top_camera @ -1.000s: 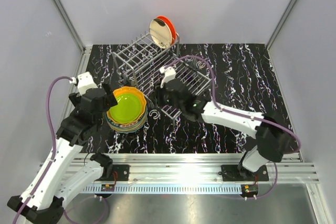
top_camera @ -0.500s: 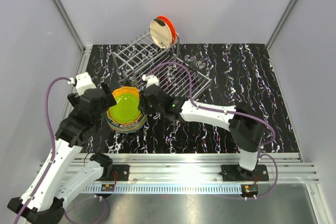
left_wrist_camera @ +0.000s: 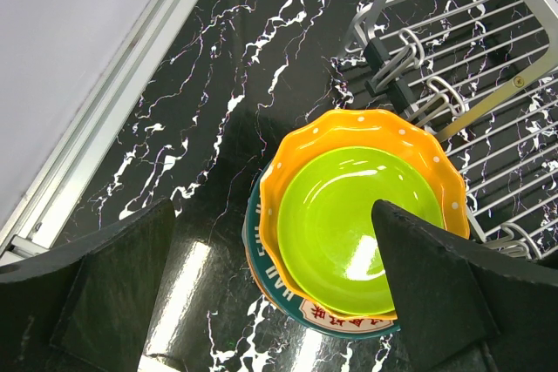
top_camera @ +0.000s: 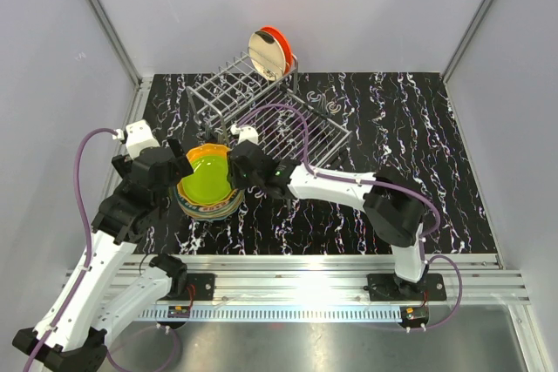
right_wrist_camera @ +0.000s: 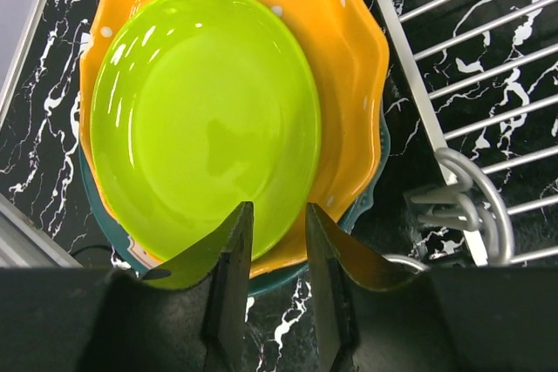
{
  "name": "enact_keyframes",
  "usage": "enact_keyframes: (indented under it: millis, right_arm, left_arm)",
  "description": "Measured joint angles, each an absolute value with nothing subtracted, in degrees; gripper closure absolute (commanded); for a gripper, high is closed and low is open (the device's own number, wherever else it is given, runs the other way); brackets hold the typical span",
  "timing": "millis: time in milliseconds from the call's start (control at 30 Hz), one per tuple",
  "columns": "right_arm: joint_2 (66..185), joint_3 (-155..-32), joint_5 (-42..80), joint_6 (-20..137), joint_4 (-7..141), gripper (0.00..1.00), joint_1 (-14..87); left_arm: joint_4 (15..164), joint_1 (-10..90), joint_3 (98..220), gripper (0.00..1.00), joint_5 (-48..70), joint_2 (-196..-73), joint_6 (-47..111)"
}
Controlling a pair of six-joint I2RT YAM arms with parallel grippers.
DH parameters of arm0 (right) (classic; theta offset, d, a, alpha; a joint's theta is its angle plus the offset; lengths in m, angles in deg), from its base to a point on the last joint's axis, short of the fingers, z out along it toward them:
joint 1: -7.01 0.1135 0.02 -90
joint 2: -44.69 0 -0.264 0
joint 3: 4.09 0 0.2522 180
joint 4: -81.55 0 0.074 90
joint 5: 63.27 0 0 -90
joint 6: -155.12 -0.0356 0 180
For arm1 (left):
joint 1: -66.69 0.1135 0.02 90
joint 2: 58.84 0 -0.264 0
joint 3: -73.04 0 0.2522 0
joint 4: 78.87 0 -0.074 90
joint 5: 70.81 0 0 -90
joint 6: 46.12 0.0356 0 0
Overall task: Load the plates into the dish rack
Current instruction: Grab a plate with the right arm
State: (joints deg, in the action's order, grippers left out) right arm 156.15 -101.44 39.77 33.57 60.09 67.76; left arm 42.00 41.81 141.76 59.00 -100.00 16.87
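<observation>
A stack of plates (top_camera: 209, 183) sits left of the dish rack (top_camera: 305, 132). The lime green plate (right_wrist_camera: 200, 119) (left_wrist_camera: 357, 224) is on top, over a dotted orange plate (right_wrist_camera: 349, 67) and a teal-rimmed one (left_wrist_camera: 261, 259). A red-orange plate (top_camera: 274, 50) stands upright at the far end of the rack's raised section. My right gripper (right_wrist_camera: 275, 219) (top_camera: 236, 167) is open and hovers at the stack's right edge, the lime plate's rim showing in its narrow gap. At the stack's left side my left gripper (left_wrist_camera: 279, 302) (top_camera: 179, 172) is wide open and holds nothing.
Wire loops (right_wrist_camera: 462, 189) stick out from the rack's near edge, close to the stack. Small metal hooks (top_camera: 323, 104) lie behind the rack. An aluminium rail (left_wrist_camera: 105, 128) and grey wall run along the table's left side.
My right arm has swung left from over the rack's flat tray to the right edge of the plate stack. The left arm and the plates have stayed put.
</observation>
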Motion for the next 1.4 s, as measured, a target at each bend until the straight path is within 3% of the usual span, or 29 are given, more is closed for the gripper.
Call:
enact_keyframes:
  millis: [800, 1400]
  right_arm:
    - [161.94, -106.34, 41.27, 31.01, 58.91, 0.6, 67.76]
    - [161.99, -106.76, 44.03, 28.91, 59.39, 0.93, 67.72]
  left_arm:
    - [42.02, 41.81, 141.76, 0.01, 58.8, -99.44, 16.87]
    - [42.02, 41.81, 141.76, 0.01, 58.78, -99.44, 16.85]
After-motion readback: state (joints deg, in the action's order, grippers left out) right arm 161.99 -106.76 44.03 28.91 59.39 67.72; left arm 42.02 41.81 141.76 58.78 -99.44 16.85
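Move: The green plate, top of the stack, has its middle about 8 cm left of the right hand, 1 cm ahead and 3 cm lower; its near rim is almost under the parted fingertips. The orange scalloped plate beneath it is centred some 7 cm left, 2 cm ahead and 4 cm down. The dish rack's middle stands roughly 14 cm ahead and 9 cm right, about level in height. From the left hand the green plate is around 6 cm ahead, 7 cm right and 17 cm below. The green plate's right-hand rim is taken between the right fingertips: the open hand sinks about 2 cm onto it while edging forward and left a centimetre or so, then the fingers close and pinch the rim. As they shut, the hand eases slightly farther forward and up, turning clockwise about 5 degrees. ##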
